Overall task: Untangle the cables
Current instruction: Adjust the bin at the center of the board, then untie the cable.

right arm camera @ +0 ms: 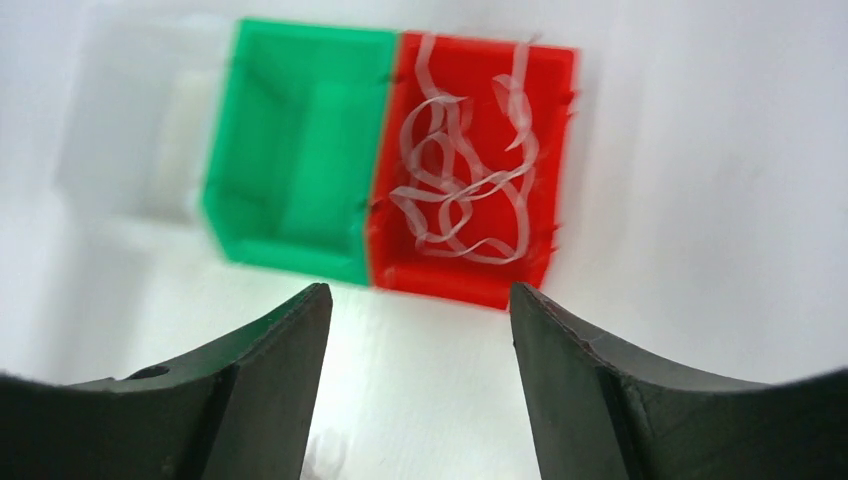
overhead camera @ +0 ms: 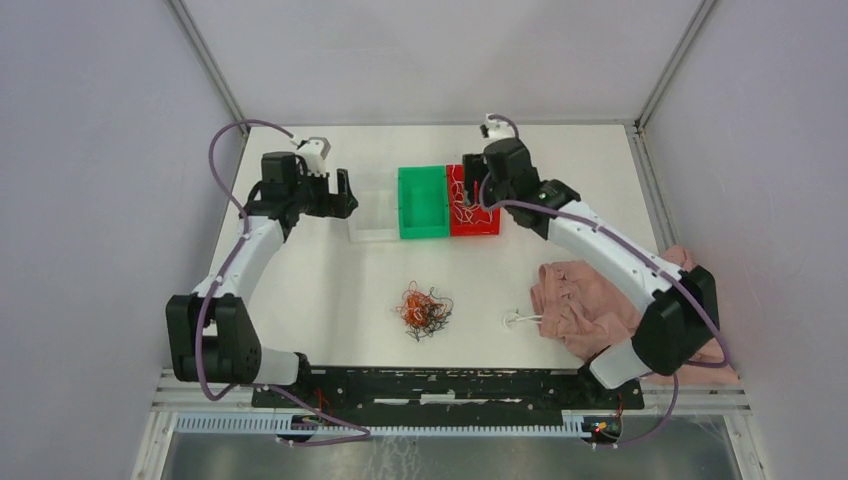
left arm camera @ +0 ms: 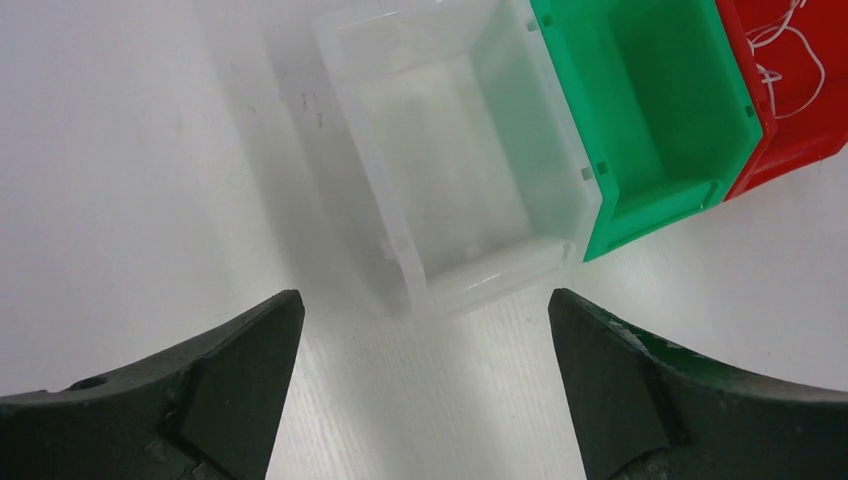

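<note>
A tangle of orange and black cables (overhead camera: 424, 310) lies on the white table near the front centre. Several white cables (overhead camera: 468, 212) lie curled in the red bin (overhead camera: 487, 226); the right wrist view shows these white cables (right arm camera: 462, 185), blurred. One more white cable (overhead camera: 519, 320) rests on the table beside the pink cloth. My left gripper (overhead camera: 345, 195) hovers just left of the clear bin (overhead camera: 372, 222), open and empty (left arm camera: 425, 300). My right gripper (overhead camera: 468, 190) is over the red bin's left side, also open and empty (right arm camera: 420, 290).
Three bins stand side by side at the back: the clear bin (left arm camera: 470, 170), a green bin (overhead camera: 422, 203) (left arm camera: 650, 110) (right arm camera: 300, 180) and the red bin (left arm camera: 800, 100) (right arm camera: 545, 150). A crumpled pink cloth (overhead camera: 585, 305) lies at the front right, under the right arm.
</note>
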Controlling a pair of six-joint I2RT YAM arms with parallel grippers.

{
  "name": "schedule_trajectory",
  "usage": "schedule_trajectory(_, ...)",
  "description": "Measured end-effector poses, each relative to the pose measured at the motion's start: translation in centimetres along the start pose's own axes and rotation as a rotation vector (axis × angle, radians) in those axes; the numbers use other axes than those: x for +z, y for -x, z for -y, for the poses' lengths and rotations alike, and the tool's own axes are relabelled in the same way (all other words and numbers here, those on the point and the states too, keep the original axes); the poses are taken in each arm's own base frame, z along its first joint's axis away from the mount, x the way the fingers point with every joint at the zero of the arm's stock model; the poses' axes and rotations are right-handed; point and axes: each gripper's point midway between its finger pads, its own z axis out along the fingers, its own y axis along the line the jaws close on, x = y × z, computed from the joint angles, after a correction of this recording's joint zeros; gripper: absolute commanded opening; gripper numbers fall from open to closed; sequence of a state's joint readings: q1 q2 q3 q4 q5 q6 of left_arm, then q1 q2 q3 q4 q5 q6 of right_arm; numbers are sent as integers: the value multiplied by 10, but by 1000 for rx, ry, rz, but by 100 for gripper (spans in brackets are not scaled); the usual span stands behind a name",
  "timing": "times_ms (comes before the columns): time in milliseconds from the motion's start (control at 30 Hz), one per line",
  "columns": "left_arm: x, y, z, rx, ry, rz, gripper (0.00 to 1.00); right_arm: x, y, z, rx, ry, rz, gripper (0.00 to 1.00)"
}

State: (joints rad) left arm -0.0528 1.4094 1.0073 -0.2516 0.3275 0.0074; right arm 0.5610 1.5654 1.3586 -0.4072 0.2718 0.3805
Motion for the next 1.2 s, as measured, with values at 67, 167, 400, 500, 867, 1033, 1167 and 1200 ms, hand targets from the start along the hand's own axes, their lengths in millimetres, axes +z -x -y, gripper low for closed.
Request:
schedule_trajectory(67,-15,7,0,36,-3,1,99,-26,-9,-31,-30,80,17,69)
schedule_trajectory(167,-34,10,4,72,-15,-1,99,-53,-46,-93,-100,217,-22,67)
schedule_trajectory(400,-53,-1,16,62,-64,-37,99,-48,-171,-177,-282,319,-241,58)
schedule_trajectory(500,-58,-2,19,60,-69,-41,100,-32,-208,-176,-327,276,-310,53)
schedule_trajectory(867,-68,-1,23,62,-76,-33,98,-7,-223,-174,-344,175,-300,12)
schedule_trajectory(1033,-69,-3,25,65,-86,-39,98,-5,-217,-175,-334,162,-273,0)
schedule_trajectory(1167,-73,-10,32,87,-126,-50,98,-8,-211,-177,-325,172,-261,0)
schedule_trajectory(1200,-76,-13,35,98,-145,-53,98,-12,-207,-179,-318,182,-255,0)
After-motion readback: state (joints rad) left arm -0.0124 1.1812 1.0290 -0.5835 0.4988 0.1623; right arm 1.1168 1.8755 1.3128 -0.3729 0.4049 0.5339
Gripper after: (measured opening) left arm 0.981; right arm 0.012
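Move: The cable tangle lies well back from the right hand, some 19 cm nearer the base, 14 cm to its left and 17 cm below. The red bin stands about 7 cm ahead and 2 cm left of this hand, the green bin equally far ahead and some 14 cm left, both roughly 15 cm lower. From the left hand the tangle lies about 18 cm back, 21 cm to its right and 12 cm below. The right fingers shut fully at the far left edge of the cable tangle, seeming to pinch orange cable there, then begin to lift by 1 to 2 cm. First that hand swings left and back, away from the red bin, and sinks some 16 cm to the cables, turning about 20 degrees counter-clockwise and tipping down. The left hand, still wide open, backs off about 7 cm, rising 4. ##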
